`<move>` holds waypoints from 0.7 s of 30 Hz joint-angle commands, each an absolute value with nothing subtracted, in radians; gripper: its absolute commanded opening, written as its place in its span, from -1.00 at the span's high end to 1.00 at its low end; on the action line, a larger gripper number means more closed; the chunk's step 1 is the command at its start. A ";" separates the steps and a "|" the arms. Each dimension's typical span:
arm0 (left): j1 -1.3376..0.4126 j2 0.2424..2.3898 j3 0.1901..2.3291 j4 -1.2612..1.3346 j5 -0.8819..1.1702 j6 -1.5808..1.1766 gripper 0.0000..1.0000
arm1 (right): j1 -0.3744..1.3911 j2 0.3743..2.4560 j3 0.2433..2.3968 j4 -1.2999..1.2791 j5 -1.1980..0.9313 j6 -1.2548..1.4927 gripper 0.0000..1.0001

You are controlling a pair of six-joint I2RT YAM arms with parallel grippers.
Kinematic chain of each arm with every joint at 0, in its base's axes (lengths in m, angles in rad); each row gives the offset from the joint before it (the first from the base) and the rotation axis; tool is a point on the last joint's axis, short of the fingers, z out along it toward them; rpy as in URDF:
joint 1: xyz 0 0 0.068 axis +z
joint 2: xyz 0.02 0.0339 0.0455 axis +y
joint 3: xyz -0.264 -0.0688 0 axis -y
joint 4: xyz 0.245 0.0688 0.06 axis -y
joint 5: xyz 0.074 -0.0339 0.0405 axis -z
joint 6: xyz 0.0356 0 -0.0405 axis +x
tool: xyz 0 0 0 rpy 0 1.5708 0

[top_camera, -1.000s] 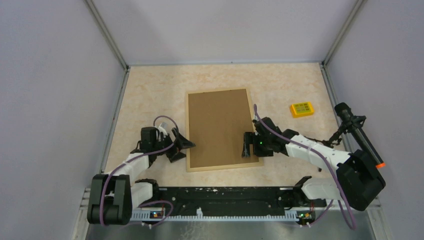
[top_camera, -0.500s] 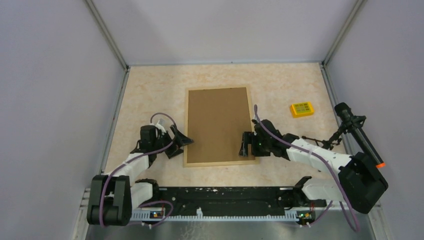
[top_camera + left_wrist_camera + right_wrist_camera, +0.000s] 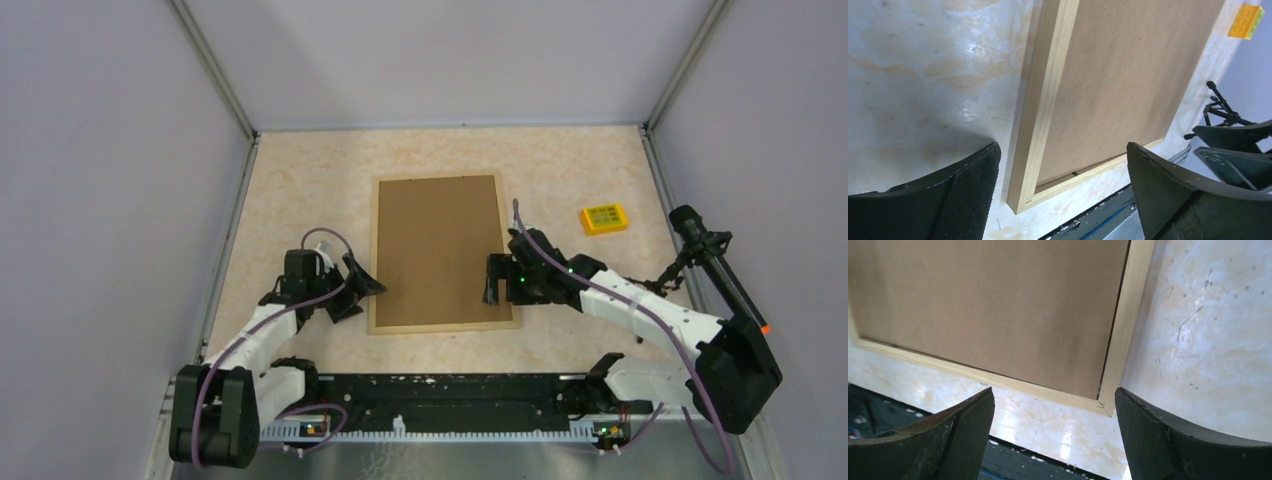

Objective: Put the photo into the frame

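The frame [image 3: 376, 250] lies flat in the middle of the table with its brown backing board [image 3: 437, 250] facing up. Its light wood rail [image 3: 1048, 100] [image 3: 1128, 315] shows in both wrist views. The photo is hidden. My left gripper [image 3: 358, 295] [image 3: 1062, 147] stands open at the frame's near left corner, its fingers apart on either side of the rail, holding nothing. My right gripper [image 3: 491, 282] [image 3: 1053, 390] is open just above the near right corner, also holding nothing.
A yellow toy brick [image 3: 605, 218] [image 3: 1246, 21] lies at the right of the table. A black rod with an orange tip [image 3: 715, 265] stands on a small stand at the right edge. The arms' black base rail [image 3: 450, 390] runs along the near edge.
The frame has slid a little away from the near edge and turned square to the table. The right gripper has opened wider and drawn back slightly. The left gripper has barely moved.
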State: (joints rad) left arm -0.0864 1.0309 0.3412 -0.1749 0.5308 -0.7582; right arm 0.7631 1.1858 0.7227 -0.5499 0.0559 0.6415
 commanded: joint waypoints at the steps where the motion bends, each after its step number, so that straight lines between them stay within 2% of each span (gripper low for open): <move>1: -0.083 1.016 0.388 -0.271 0.458 -0.711 -0.97 | 0.706 1.156 0.791 -0.521 -0.087 0.588 -0.75; 6: -0.086 1.069 0.359 -0.224 0.554 -0.725 -0.98 | 0.742 1.187 0.722 -0.285 -0.306 0.647 -0.53; 11: -0.096 1.118 0.365 -0.246 0.523 -0.708 -0.97 | 0.803 1.259 0.701 -0.291 -0.213 0.620 -0.38; 16: -0.101 1.165 0.354 -0.211 0.522 -0.715 -0.97 | 0.810 1.361 0.622 -0.158 -0.196 0.631 -0.35; 21: -0.105 1.198 0.355 -0.212 0.531 -0.714 -0.97 | 0.864 1.437 0.689 -0.191 -0.096 0.621 -0.36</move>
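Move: The middle of the frame's near rail, the side the right hand works along, lies about 15 cm to that hand's left, 3 cm back and 4 cm below it. The frame's near right corner is some 3 cm to the right and 3 cm back. The brown backboard's middle is roughly 19 cm ahead, 16 cm left. From the left hand, the rail's middle is about 20 cm to the right, 5 cm back and 2 cm lower. Leftward in a hop of about 7 cm, the right hand first rises some 3 cm over the backboard, then sinks about 6 cm while drawing slightly back, coming down close to the near rail away from the right corner. Its wrist rolls left side up and turns counter-clockwise, each roughly 10 degrees, as the open fingers narrow partway; contact can't be made out. ##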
